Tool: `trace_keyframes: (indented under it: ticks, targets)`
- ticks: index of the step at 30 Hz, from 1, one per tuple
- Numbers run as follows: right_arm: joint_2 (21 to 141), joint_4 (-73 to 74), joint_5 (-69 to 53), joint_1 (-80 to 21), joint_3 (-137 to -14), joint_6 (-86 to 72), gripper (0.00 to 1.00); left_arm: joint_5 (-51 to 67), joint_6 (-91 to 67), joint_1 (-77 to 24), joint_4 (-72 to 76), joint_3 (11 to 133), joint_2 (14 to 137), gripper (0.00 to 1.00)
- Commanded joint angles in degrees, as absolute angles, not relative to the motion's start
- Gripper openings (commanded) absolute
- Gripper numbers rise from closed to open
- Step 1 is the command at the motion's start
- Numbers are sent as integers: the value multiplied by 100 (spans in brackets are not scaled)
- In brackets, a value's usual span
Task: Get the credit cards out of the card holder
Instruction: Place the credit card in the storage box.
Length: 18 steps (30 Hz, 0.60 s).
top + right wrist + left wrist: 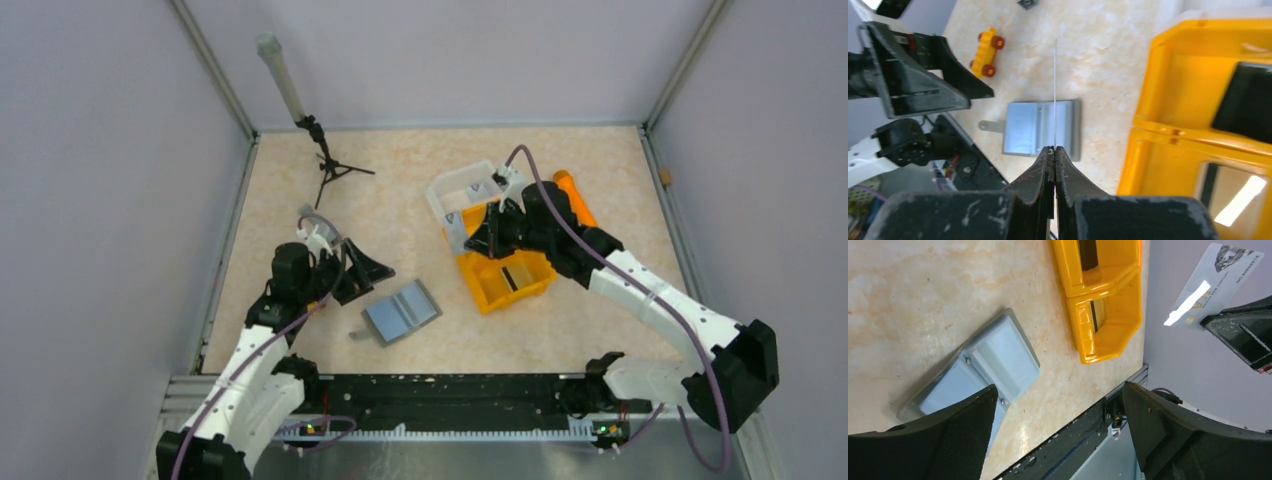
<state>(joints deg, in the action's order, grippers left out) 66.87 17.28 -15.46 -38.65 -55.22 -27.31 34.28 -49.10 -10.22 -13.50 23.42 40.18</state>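
The grey card holder [402, 311] lies open and flat on the table, near the front edge; it also shows in both wrist views [993, 360] [1040, 127]. My left gripper [362, 278] hangs just left of it, open, with nothing between its fingers [1059, 387]. My right gripper [1054, 148] is shut on a credit card [1055, 90], seen edge-on as a thin line. The left wrist view shows that pale card [1208, 285] face-on, held in the air. A black credit card and a beige one with a black stripe lie in the orange bin [505, 290].
The orange two-compartment bin [1168, 150] stands right of the holder, with a clear plastic tray [460, 190] behind it. A small tripod with a tube [330, 165] stands at the back left. A yellow toy car [985, 50] lies near the left arm.
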Motion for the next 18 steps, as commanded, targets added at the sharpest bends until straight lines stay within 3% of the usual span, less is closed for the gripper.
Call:
trace_keyframes:
  ticks: [1, 6, 10, 18]
  targets:
    - [6950, 2195, -1314, -3353, -6053, -1748, 0, 3018, -4446, -1011, -922, 3117, 4725, 99]
    - [7350, 2356, -2727, -2160, -6533, -1755, 0, 2816, -4530, -985, -696, 3554, 5383, 99]
    - [7442, 3071, -1909, -2083, -6819, -1174, 0, 2651, -4530, -984, -606, 3768, 5632, 99]
    - [8033, 4195, -1405, -2083, -7536, -817, 0, 2774, -4461, -1019, -1158, 3908, 5768, 99]
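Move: The right hand holds the card upright. The white storage box is about 24 cm ahead of it, 2 cm to the right and some 18 cm below. The joined yellow boxes are centred roughly 6 cm ahead and 10 cm right, and the open card holder lies about 10 cm back and 15 cm left, both also well below. From the empty left hand the white box is about 28 cm ahead and 24 cm right. Keep the card pinched in the shut right fingers and carry it, nearly level, about 9 cm right and 8 cm forward over the yellow boxes towards the white box, quickly at first, then easing off while the fingertips tip some 15 degrees further down. Draw the open, empty left gripper forward and slightly up, away from the card holder. ##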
